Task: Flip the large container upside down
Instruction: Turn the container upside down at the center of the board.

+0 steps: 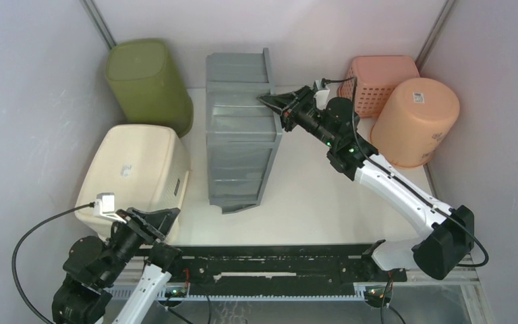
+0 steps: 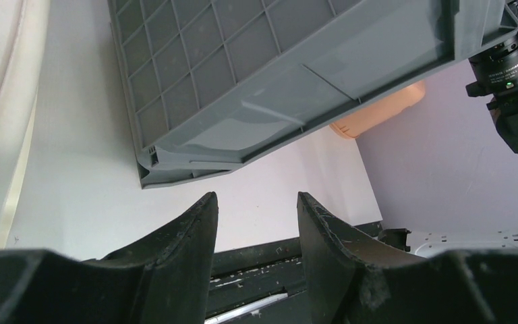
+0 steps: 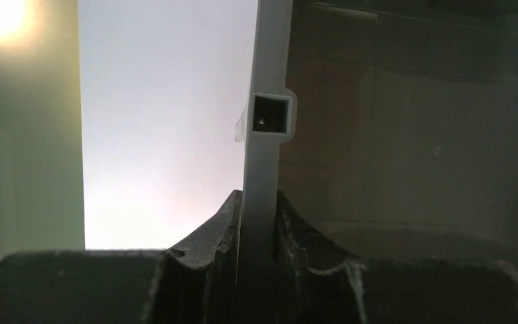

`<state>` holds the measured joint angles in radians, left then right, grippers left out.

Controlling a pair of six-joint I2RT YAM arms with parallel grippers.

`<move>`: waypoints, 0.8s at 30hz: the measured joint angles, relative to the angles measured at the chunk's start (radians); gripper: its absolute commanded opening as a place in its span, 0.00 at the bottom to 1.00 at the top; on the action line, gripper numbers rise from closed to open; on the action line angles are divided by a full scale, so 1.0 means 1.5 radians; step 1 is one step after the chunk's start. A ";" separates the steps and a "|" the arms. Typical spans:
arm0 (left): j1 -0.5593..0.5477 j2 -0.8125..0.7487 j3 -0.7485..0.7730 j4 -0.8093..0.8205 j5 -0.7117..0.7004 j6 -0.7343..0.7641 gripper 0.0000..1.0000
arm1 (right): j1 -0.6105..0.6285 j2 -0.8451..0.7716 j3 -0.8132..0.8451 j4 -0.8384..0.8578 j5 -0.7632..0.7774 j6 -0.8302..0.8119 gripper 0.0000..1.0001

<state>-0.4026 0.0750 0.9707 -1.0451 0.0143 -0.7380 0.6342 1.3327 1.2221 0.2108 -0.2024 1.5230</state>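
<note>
The large container [image 1: 239, 135] is a grey plastic crate lying on its side in the middle of the table, ribbed base toward the left. My right gripper [image 1: 270, 100] reaches in from the right and is shut on the crate's rim at its far right corner. In the right wrist view the grey rim [image 3: 266, 135] runs upright between both fingers, with the right gripper [image 3: 260, 194] pressed on either side. My left gripper [image 1: 165, 216] is raised at the near left, open and holding nothing. The left wrist view shows the left gripper [image 2: 256, 197] below the crate's near end [image 2: 276, 67], apart from it.
A cream bin [image 1: 135, 172] lies overturned beside the left arm. A green bin [image 1: 150, 84] stands at the far left. A pink basket [image 1: 381, 77] and an orange bucket [image 1: 415, 121] sit at the far right. A black rail [image 1: 276, 263] runs along the near edge.
</note>
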 measured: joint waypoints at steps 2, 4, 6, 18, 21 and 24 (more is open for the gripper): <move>0.000 0.002 -0.004 0.005 0.000 -0.001 0.52 | -0.010 -0.009 -0.004 -0.009 -0.013 -0.008 0.26; 0.000 0.005 -0.008 0.009 0.001 -0.003 0.52 | -0.020 -0.022 -0.011 -0.025 -0.025 -0.018 0.34; 0.000 0.008 -0.012 0.016 0.002 -0.004 0.52 | -0.030 -0.040 -0.024 -0.032 -0.035 -0.037 0.41; 0.000 0.021 -0.018 0.027 0.012 -0.004 0.52 | -0.072 -0.113 -0.082 -0.060 -0.077 -0.114 0.49; 0.000 0.021 -0.019 0.027 0.012 -0.005 0.52 | -0.080 -0.120 -0.082 -0.077 -0.086 -0.133 0.50; 0.000 0.021 -0.019 0.028 0.013 -0.005 0.52 | -0.090 -0.126 -0.082 -0.097 -0.098 -0.156 0.51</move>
<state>-0.4026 0.1062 0.9421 -1.0035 0.0334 -0.7448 0.4999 1.1435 1.0992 0.0658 -0.3500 1.2888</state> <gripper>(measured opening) 0.517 0.499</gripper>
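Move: The grey container stands on edge, open side to the right. My right hand has its near-side rim: the container's middle is about 7 cm left, 4 cm ahead and 18 cm below. From this hand the cream tub stands 37 cm left and 2 cm ahead, the green bin 37 cm left and 25 cm ahead, the peach bin 44 cm right and 18 cm ahead, all lower. From my left hand the container's middle is 27 cm ahead and 14 cm right, 5 cm lower. I loosen my right fingers' pinch on the container's rim to about half open but keep the rim between them as I go right some 5 cm, sinking about 3 cm and easing slightly back. Meanwhile my wrist rolls about 15 degrees, counter-clockwise as seen along the fingers. ##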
